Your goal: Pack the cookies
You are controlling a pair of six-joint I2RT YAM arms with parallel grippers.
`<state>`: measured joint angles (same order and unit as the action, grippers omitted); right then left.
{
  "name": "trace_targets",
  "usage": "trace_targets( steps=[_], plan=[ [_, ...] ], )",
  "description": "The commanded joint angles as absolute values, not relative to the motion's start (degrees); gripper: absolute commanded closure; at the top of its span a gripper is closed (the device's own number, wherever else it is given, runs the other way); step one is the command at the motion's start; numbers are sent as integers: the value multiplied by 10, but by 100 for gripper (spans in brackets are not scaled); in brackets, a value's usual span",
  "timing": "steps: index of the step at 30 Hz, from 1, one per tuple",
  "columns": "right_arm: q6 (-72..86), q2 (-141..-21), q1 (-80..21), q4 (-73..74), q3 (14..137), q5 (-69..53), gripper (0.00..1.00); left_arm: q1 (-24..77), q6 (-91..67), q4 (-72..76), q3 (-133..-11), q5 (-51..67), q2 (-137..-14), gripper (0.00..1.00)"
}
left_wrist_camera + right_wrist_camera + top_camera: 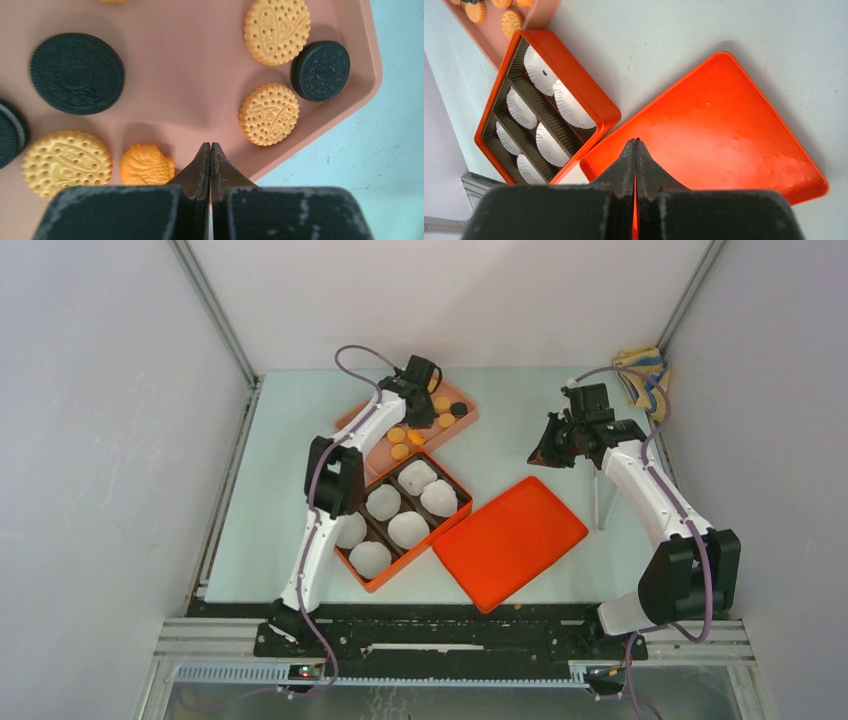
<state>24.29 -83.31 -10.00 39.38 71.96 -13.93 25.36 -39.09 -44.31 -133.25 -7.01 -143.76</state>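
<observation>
The cookies lie loose on a pink tray (190, 65): several round orange ones (269, 114), black ones (77, 73) and a fish-shaped orange one (146, 164). From above, that pink tray (468, 420) with the cookies (400, 436) sits at the back centre. My left gripper (210, 145) hovers over it, shut and empty, its tips beside the fish-shaped cookie. An orange box (455, 518) holding several white paper cups (408, 529) lies in front of the tray. My right gripper (635, 141) hangs shut and empty above the orange lid (734, 130).
The orange lid (510, 540) lies flat to the right of the box. A yellow and blue cloth (640, 370) is bunched in the back right corner. White walls close in both sides.
</observation>
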Motion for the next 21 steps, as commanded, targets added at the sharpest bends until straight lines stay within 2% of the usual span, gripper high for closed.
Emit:
trace_targets(
  steps=[1, 6, 7, 8, 10, 14, 21],
  plan=[
    [245, -825, -75, 407, 754, -117, 100, 271, -395, -447, -1338, -8, -1466, 100],
    [244, -855, -50, 442, 789, -64, 100, 309, -369, -436, -1297, 24, -1444, 100],
    [241, -860, -49, 451, 794, -38, 97, 313, -369, -424, -1275, 45, -1434, 100],
    [239, -867, -48, 463, 799, -11, 89, 317, -372, -414, -1260, 63, -1428, 100],
    [239, -884, -41, 495, 813, 40, 83, 327, -372, -408, -1241, 107, -1421, 100],
    [239, -909, -20, 526, 808, 106, 63, 360, -353, -392, -1209, 145, -1395, 100],
    [238, -940, 39, 535, 768, 141, 53, 370, -336, -365, -1148, 153, -1343, 100]
  ],
)
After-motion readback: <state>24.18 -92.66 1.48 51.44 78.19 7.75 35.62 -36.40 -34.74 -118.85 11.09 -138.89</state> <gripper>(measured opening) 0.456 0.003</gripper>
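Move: My shut left fingers hover just inside the near wall of the pink cookie tray, whose middle lies about 4 cm ahead, 6 cm left and 2 cm down. A round yellow cookie sits some 3 cm ahead and 4 cm right, an orange fish cookie level and 4 cm left, the cookie box about 21 cm back, 6 cm left. For my right hand the tongs lie roughly 20 cm right, 2 cm ahead and 15 cm below; the red lid is about 12 cm back, 5 cm left. I lower my closed left fingertips about 1.5 cm against the inside of the tray's near wall, then drag the tray right and back with them, some 16 cm of hand travel, turning clockwise. Meanwhile my right hand, above the table and touching nothing, swings about 14 cm right towards the tongs, rising slightly before dipping, turning clockwise and opening its fingers about halfway. ##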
